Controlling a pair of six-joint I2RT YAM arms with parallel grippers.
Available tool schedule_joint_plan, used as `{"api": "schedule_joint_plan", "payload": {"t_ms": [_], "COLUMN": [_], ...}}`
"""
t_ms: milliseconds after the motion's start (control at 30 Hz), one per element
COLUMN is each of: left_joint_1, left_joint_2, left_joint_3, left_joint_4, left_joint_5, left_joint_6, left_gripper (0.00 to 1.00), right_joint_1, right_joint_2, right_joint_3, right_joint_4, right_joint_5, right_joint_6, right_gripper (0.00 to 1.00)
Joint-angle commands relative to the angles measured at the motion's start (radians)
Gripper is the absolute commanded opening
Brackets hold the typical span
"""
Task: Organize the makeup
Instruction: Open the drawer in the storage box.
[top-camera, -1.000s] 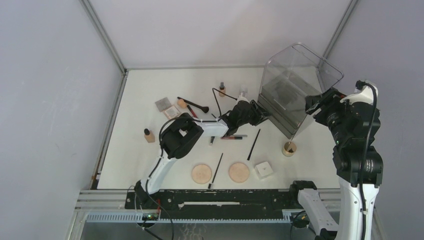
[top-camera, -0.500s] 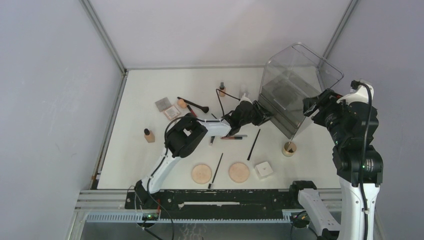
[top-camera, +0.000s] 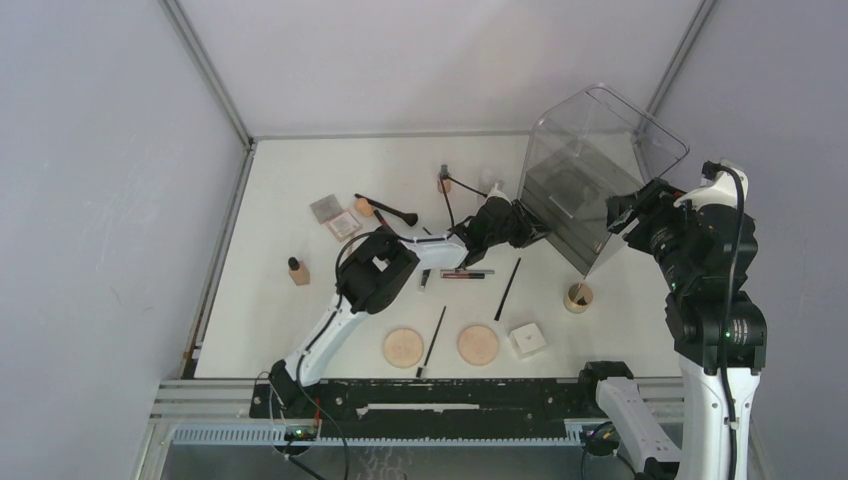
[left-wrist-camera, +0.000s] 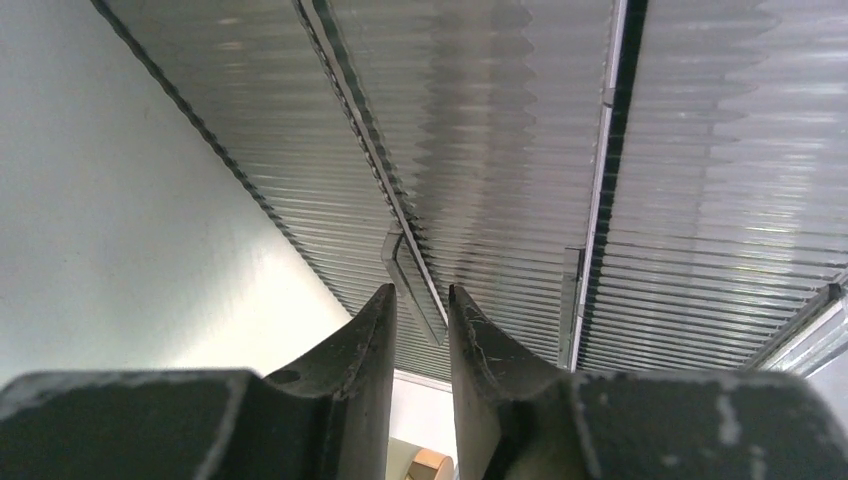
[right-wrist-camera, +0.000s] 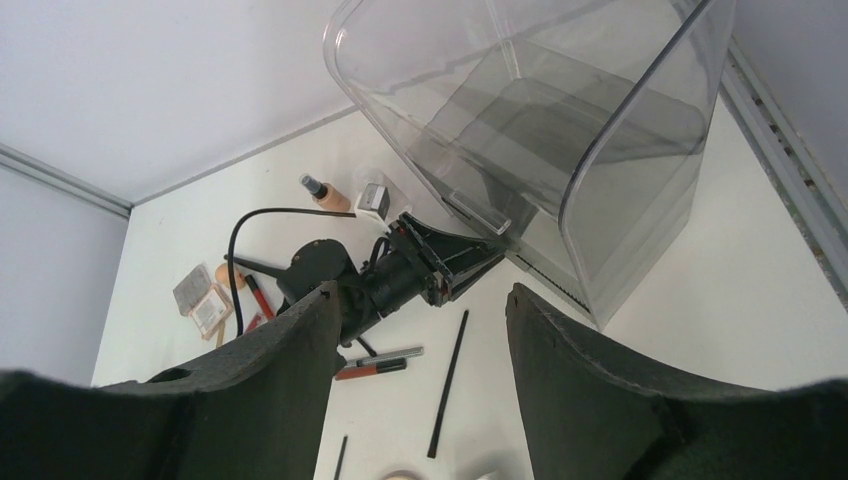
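Note:
The makeup lies scattered on the white table: two round tan puffs (top-camera: 403, 347) (top-camera: 478, 344), a white box (top-camera: 527, 339), a tan dark-capped bottle (top-camera: 298, 271), square compacts (top-camera: 325, 208), a black brush (top-camera: 385, 209), and thin black pencils (top-camera: 507, 288) (top-camera: 435, 337). A red lip stick (right-wrist-camera: 370, 369) lies beside a silver pen. My left gripper (top-camera: 535, 228) (left-wrist-camera: 422, 290) reaches to the clear bin (top-camera: 590, 170), its jaws closed narrowly round the bin's clear tab (left-wrist-camera: 405, 265). My right gripper (top-camera: 622, 212) (right-wrist-camera: 422, 290) is open and empty, raised beside the bin.
The big clear bin (right-wrist-camera: 540, 110) stands tilted at the back right, its ribbed face filling the left wrist view. A small round tan pot (top-camera: 577, 297) sits near its front corner. Another bottle (top-camera: 443, 180) stands at the back. Grey walls enclose the table.
My left gripper has closed further at the bin's tab. The bin has shifted slightly. My right gripper has edged a little left.

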Motion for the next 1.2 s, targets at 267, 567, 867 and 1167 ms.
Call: {"api": "schedule_joint_plan", "payload": {"t_ms": [267, 567, 867, 1167], "left_joint_1": [0.016, 0.019, 0.019, 0.018], "left_joint_2": [-0.002, -0.110, -0.251, -0.358], "left_joint_3": [0.041, -0.090, -0.356, -0.526], "left_joint_4": [0.016, 0.020, 0.102, 0.124], "left_joint_5": [-0.009, -0.056, -0.067, -0.073], "left_joint_6": [0.024, 0.102, 0.123, 0.176], "left_gripper": [0.01, 0.00, 0.00, 0.00], "right_joint_1": [0.016, 0.022, 0.028, 0.027], "right_joint_2": [0.003, 0.013, 0.016, 0.019], "right_joint_3": [0.007, 0.007, -0.009, -0.036], "right_joint_4": [0.011, 0.013, 0.021, 0.044], "right_joint_5": [0.010, 0.011, 0.021, 0.004], "right_joint_6": [-0.020, -0.020, -0.024, -0.010], "right_gripper": [0.69, 0.69, 0.69, 0.69]}}
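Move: The pull handle of the storage box's lowest drawer is almost between the left fingertips, only about 1 cm ahead, 1 cm to the right and 1 cm lower. A thin dark brush lies about 11 cm back and 8 cm left, 4 cm lower; the brush cup stands 12 cm back and 8 cm right, and the clear bottle 12 cm ahead and 13 cm left, both about 2 cm lower. From the right hand, the handle is roughly 18 cm ahead, 4 cm left and 30 cm below. The left hand eases a little under 1 cm onto the lowest drawer's handle while its partly open fingers close fully to pinch it, then it draws the drawer out of the storage box, going left and about half as far back. It ends some 9 cm from its start, having sunk about 2 cm near the end and rolled slightly, its left side rising, with the fingers shut and clear of the handle. ##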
